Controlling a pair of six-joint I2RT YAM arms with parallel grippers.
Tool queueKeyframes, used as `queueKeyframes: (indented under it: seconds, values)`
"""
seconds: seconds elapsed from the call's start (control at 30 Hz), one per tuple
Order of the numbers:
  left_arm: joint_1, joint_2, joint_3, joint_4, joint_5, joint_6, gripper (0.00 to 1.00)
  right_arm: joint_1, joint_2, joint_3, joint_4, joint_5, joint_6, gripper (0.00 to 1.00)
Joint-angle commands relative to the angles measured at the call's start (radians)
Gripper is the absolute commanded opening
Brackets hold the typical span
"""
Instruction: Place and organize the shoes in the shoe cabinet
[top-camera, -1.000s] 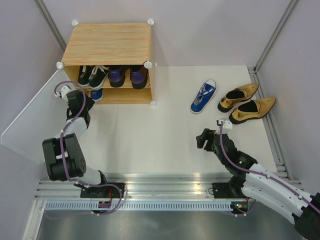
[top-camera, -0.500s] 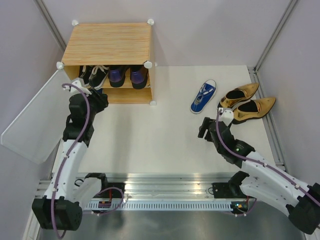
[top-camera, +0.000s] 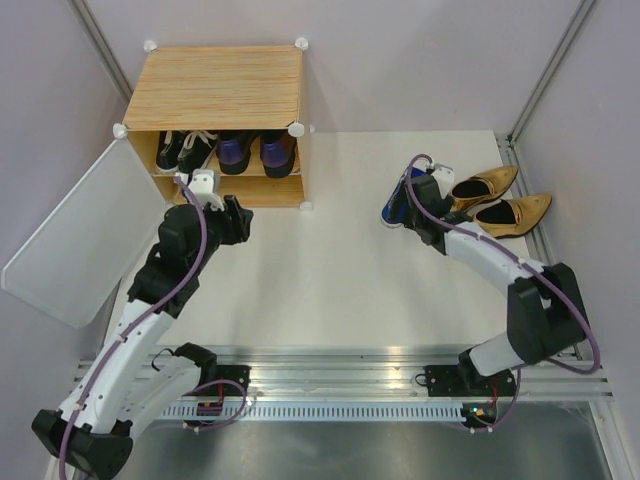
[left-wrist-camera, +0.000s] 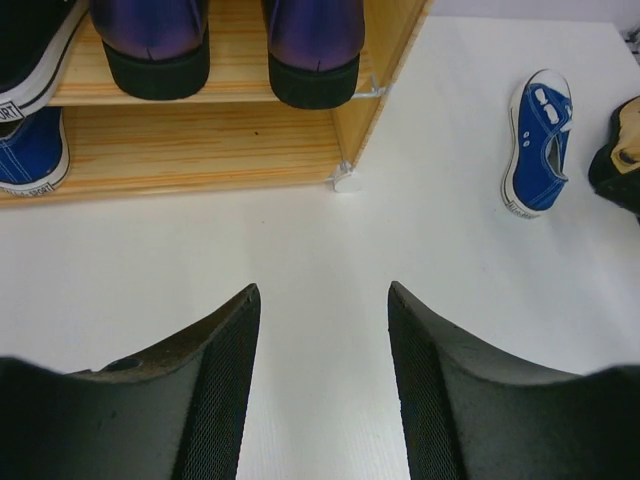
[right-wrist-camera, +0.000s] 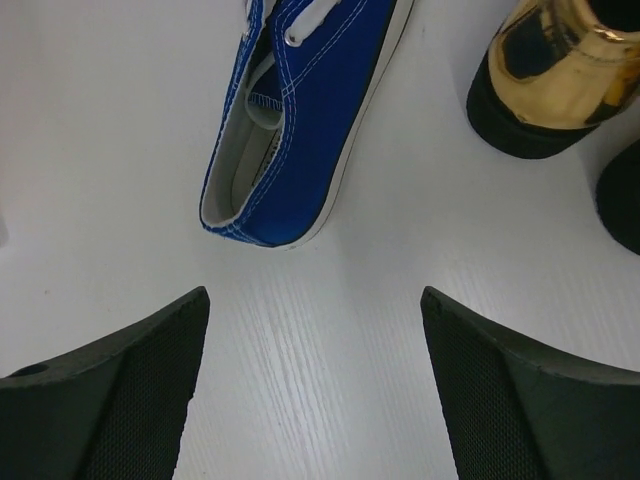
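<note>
The shoe cabinet (top-camera: 220, 85) stands at the back left, its upper shelf holding black sneakers (top-camera: 185, 150) and purple heels (top-camera: 255, 150). One blue sneaker (left-wrist-camera: 30, 150) sits on the lower shelf. A second blue sneaker (top-camera: 393, 207) lies on the floor, and my right gripper (top-camera: 408, 212) hovers open just behind its heel (right-wrist-camera: 260, 215), touching nothing. The two gold heels (top-camera: 490, 185) lie to its right. My left gripper (top-camera: 238, 222) is open and empty over the bare floor in front of the cabinet's lower right corner (left-wrist-camera: 345, 180).
The cabinet's pale door panel (top-camera: 80, 240) hangs swung open on the left, beside my left arm. A gold heel (right-wrist-camera: 560, 80) lies close to my right gripper's right finger. Grey walls enclose the white floor.
My left arm has drawn out of the cabinet's lower left and swung right, jaws widening. My right arm has reached forward from mid-floor to the loose blue sneaker, jaws widening.
</note>
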Motion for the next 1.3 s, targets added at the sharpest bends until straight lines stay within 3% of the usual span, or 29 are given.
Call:
queueKeyframes:
  seconds: [0.0, 0.17, 0.37, 0.43, 0.57, 0.6, 0.67, 0.93, 1.27]
  values:
    - [-0.006, -0.042, 0.007, 0.005, 0.001, 0.039, 0.59, -0.009, 0.159, 0.118, 0.047, -0.058, -0.020, 0.90]
    - [-0.021, -0.076, 0.011, 0.005, 0.022, 0.051, 0.60, -0.013, 0.356, 0.262, 0.042, -0.053, -0.043, 0.90]
    - [-0.043, -0.097, 0.010, 0.005, 0.027, 0.055, 0.61, -0.020, 0.424, 0.322, 0.010, 0.002, -0.046, 0.83]
    - [-0.049, -0.099, 0.011, 0.005, 0.032, 0.053, 0.62, -0.032, 0.434, 0.325, 0.010, 0.019, -0.046, 0.77]
    - [-0.052, -0.108, 0.010, 0.005, 0.034, 0.051, 0.62, -0.044, 0.460, 0.346, -0.007, 0.011, -0.049, 0.32]
    - [-0.054, -0.108, 0.010, 0.006, 0.031, 0.051, 0.62, -0.044, 0.460, 0.343, -0.010, 0.005, -0.055, 0.16]
    - [-0.054, -0.111, 0.010, 0.005, 0.032, 0.051, 0.62, -0.044, 0.441, 0.334, -0.011, -0.038, -0.061, 0.01]
    - [-0.054, -0.119, 0.011, 0.008, 0.035, 0.044, 0.62, 0.051, 0.201, 0.202, -0.019, -0.119, -0.107, 0.01]
    - [-0.054, -0.123, 0.007, 0.006, -0.002, 0.053, 0.63, 0.374, -0.128, -0.029, -0.040, -0.153, -0.008, 0.01]
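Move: The blue shoe's middle lies about 14 cm ahead of my open right hand, a touch to its right and some 8 cm below, heel towards me. The nearer gold shoe is level with the blue one and 20 cm to its right, while the other gold shoe is 30 cm right of it and 7 cm nearer. The cabinet's front right corner stands about 30 cm to my right hand's left, 10 cm ahead. From my left hand the blue shoe is roughly 22 cm ahead and 47 cm right, well below. I reach my right hand forward and down, about 8 cm and 6 cm, to the blue shoe's heel end and close the open fingers nearly shut, pinching the canvas wall by the heel. Then I pull the shoe back and to the left, about 15 cm and 11 cm, rising some 6 cm and swinging counter-clockwise nearly 30 degrees. My left hand eases back and up about 3 cm. ##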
